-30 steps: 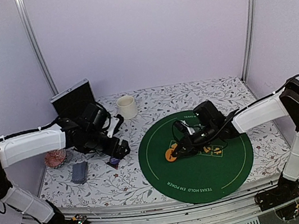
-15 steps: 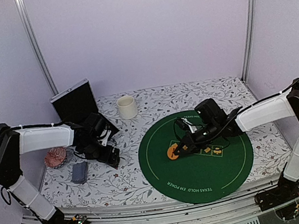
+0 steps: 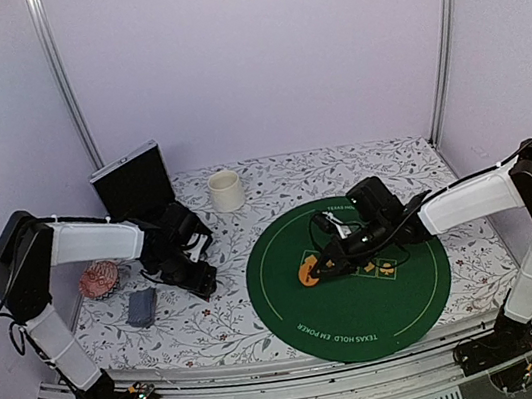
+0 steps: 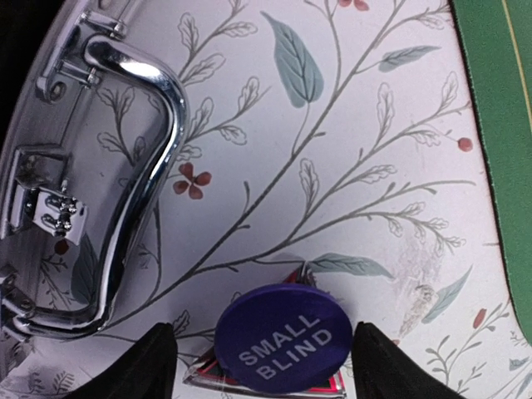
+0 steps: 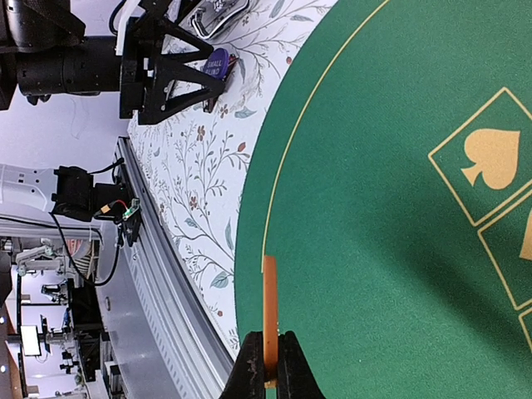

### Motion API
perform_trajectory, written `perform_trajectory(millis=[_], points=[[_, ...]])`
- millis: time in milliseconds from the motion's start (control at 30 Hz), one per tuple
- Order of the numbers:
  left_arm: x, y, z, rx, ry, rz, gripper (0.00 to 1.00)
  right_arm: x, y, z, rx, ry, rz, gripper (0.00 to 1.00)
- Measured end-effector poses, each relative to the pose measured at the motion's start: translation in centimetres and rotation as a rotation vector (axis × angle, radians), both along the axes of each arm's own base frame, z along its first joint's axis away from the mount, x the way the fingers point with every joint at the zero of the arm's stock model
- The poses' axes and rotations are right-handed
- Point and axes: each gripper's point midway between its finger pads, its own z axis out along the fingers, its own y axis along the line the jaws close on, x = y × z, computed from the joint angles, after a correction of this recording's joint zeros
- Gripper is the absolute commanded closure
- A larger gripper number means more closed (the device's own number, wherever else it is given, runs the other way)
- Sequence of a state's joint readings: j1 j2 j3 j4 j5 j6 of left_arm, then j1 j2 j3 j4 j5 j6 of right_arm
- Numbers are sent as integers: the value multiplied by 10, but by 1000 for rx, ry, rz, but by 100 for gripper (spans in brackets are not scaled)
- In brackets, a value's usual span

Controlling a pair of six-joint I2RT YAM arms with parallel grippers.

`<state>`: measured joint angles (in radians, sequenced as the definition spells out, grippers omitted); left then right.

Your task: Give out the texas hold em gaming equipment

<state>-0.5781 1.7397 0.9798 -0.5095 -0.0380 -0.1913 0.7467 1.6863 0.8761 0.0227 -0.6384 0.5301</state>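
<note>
A purple disc [image 4: 283,337] printed SMALL BLIND lies on the black-red triangular token [image 4: 204,374] on the floral cloth. My left gripper [image 4: 266,362] stands open astride it, one finger on each side, with a gap on the left side. From above, this gripper [image 3: 201,279] is low, just left of the green poker mat [image 3: 386,317]. My right gripper [image 5: 268,366] is shut on an orange round disc [image 5: 269,307], held on edge just above the mat [image 5: 399,249]. In the top view that disc [image 3: 305,274] hangs over the mat's left part.
The silver-edged black case [image 3: 131,180] stands open at the back left, its chrome handle [image 4: 141,191] close to my left fingers. A cream mug [image 3: 225,191] sits behind the mat. Grey-blue cards [image 3: 142,306] and a reddish bowl lie at the left.
My left gripper has pulled back to the left and come down around the purple disc, its fingers narrowing. The right gripper keeps the orange disc, almost still.
</note>
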Motion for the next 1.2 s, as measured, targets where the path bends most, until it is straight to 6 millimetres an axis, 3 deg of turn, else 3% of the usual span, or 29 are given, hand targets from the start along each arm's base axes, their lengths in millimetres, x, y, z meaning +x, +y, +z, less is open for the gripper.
perform_trajectory(millis=[100,233,500,733,867,967,1067,1133,1200], points=[[0,-3,0,-3,-1,-12,35,0,0,-2,-3,0,3,98],[0,-6,-3,-3,1,-19,46,-1,0,-4,-7,3,8,98],[1,-8,-2,-3,-7,-32,80,-1,-1,-5,-13,1,12,98],[0,-10,2,2,-8,-38,85,-1,-2,-5,-15,3,10,98],[7,-20,24,-23,-51,-54,86,3,-6,2,-8,-6,-4,98],[19,-49,55,-75,-127,-110,86,9,-13,17,8,-31,-27,98],[21,-94,80,-147,-181,-206,88,14,-24,36,22,-64,-60,98],[19,-125,85,-182,-188,-270,88,13,-34,45,22,-82,-83,98],[11,-154,77,-198,-174,-337,88,6,-45,49,13,-85,-99,98]])
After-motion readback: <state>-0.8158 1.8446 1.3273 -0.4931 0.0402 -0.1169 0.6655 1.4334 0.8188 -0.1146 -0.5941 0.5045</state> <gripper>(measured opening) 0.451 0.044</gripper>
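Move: The small blind disc sits between the left hand's open fingers, about 1 cm to its right and level with them. A dark triangle lies just under the disc; the case handle is some 6 cm ahead and 2 cm left, the mat's left edge about 9 cm right. The right hand, holding the orange disc, has the printed card row roughly 5 cm ahead, 8 cm right and 8 cm below. The small blind disc is pinched as the left fingers close from both sides, the hand easing about 1 cm right; it is then lifted some 8 cm and carried about 15 cm right, over the mat's left edge, the wrist turning some 20 degrees clockwise. Late on, the right hand, still gripping the orange disc, rises and shifts right, about 5 cm each. ##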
